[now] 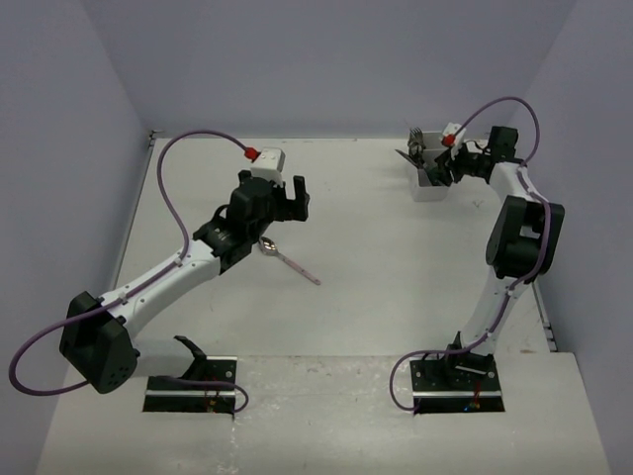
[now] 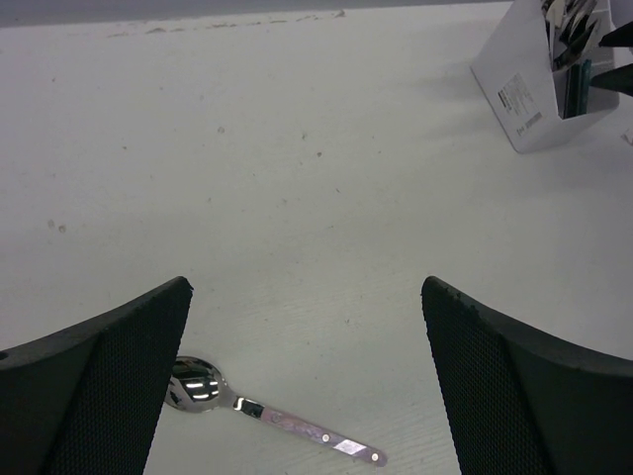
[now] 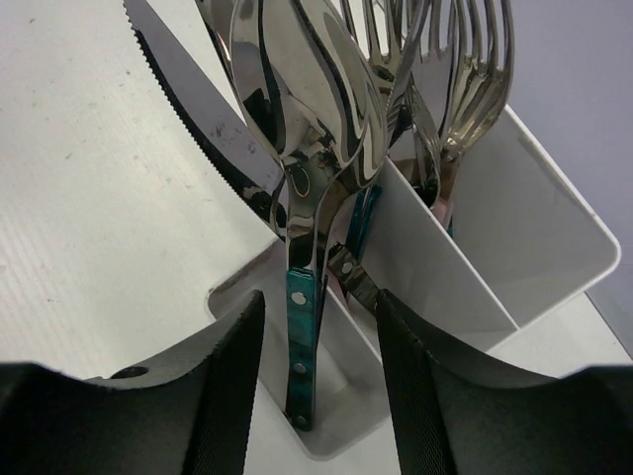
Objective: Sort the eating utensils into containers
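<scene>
One spoon [image 1: 289, 259] with a shiny bowl and a pinkish handle lies flat on the table; its handle points to the near right. My left gripper [image 1: 280, 208] hovers just behind it, open wide. In the left wrist view the spoon [image 2: 267, 421] lies low between the two fingers of the left gripper [image 2: 307, 287], its bowl next to the left finger. The white container [image 1: 428, 186] stands at the back right. My right gripper [image 3: 319, 302] is at its rim, jaws parted on either side of a teal-handled spoon [image 3: 300, 336] that stands inside it, not touching the handle.
The container [image 3: 554, 228] has an inner divider. It holds several upright utensils: a serrated knife [image 3: 188, 99], spoons and forks [image 3: 465, 69]. From the left wrist the container [image 2: 524, 89] shows far off at the top right. Purple walls close in the table.
</scene>
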Robot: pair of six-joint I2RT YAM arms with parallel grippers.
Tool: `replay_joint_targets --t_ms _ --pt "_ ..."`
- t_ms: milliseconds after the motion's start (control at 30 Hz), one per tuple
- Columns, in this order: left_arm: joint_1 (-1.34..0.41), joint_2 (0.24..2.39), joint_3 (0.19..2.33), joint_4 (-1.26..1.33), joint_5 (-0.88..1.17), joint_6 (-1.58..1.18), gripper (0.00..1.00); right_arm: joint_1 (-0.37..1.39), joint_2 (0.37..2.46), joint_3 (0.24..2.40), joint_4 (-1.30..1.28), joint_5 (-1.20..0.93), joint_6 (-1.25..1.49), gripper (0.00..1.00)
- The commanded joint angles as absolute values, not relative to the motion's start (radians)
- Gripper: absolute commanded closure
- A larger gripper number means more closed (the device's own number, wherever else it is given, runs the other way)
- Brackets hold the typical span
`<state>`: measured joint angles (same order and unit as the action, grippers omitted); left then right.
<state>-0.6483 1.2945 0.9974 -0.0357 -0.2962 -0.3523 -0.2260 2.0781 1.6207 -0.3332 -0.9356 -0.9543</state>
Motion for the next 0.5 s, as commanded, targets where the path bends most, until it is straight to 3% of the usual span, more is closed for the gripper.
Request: replay_joint_targets --t_ms 0,67,167,367,400,467 --pt "-0.641 1.299 1.046 -0.074 -0.316 -0.383 0.0 -0.232 1.981 1.623 -0.316 -0.979 -0.928 0.48" --pt "-0.641 1.301 1.043 -0.11 -0.322 -0.408 0.0 -0.23 1.933 1.624 -0.328 -1.006 -0.898 0.34" --pt "-0.641 1.307 1.032 -0.167 -0.342 -0.495 0.0 -0.227 1.847 1.606 -0.336 -1.026 -0.81 0.01" --pt "-0.641 1.37 1.009 -0.34 -0.368 -0.714 0.0 -0.117 1.565 1.387 -0.144 -0.784 -0.635 0.01" --pt "-0.641 1.394 1.002 -0.366 -0.356 -0.741 0.0 -0.086 1.531 1.356 -0.085 -0.609 -0.615 0.01" --pt "-0.641 1.42 0.977 -0.374 -0.333 -0.817 0.0 -0.009 1.464 1.254 -0.014 -0.452 -0.53 0.01"
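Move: The pink spoon, the last one on the table, lies some 22 cm below my left hand and about 7 cm back, almost level sideways, perhaps 1 cm to the right; nothing else is near it. At my right hand the container's middle is about 4 cm ahead, 2 cm left and 8 cm below. The green spoon stands right between those fingers; the fork heads are about 5 cm ahead and 6 cm left, the knife blade 2 cm ahead and 7 cm left. I open my right fingers the rest of the way and come clear of the green spoon, climbing about 15 cm up out of the container, then also drawing back and left as that hand's tips lift a little. Meanwhile my left hand, wide open, sinks some 8 cm towards the pink spoon, gathering speed, easing slightly back, its fingers tipping about 20 degrees downward and turning a little counter-clockwise. ##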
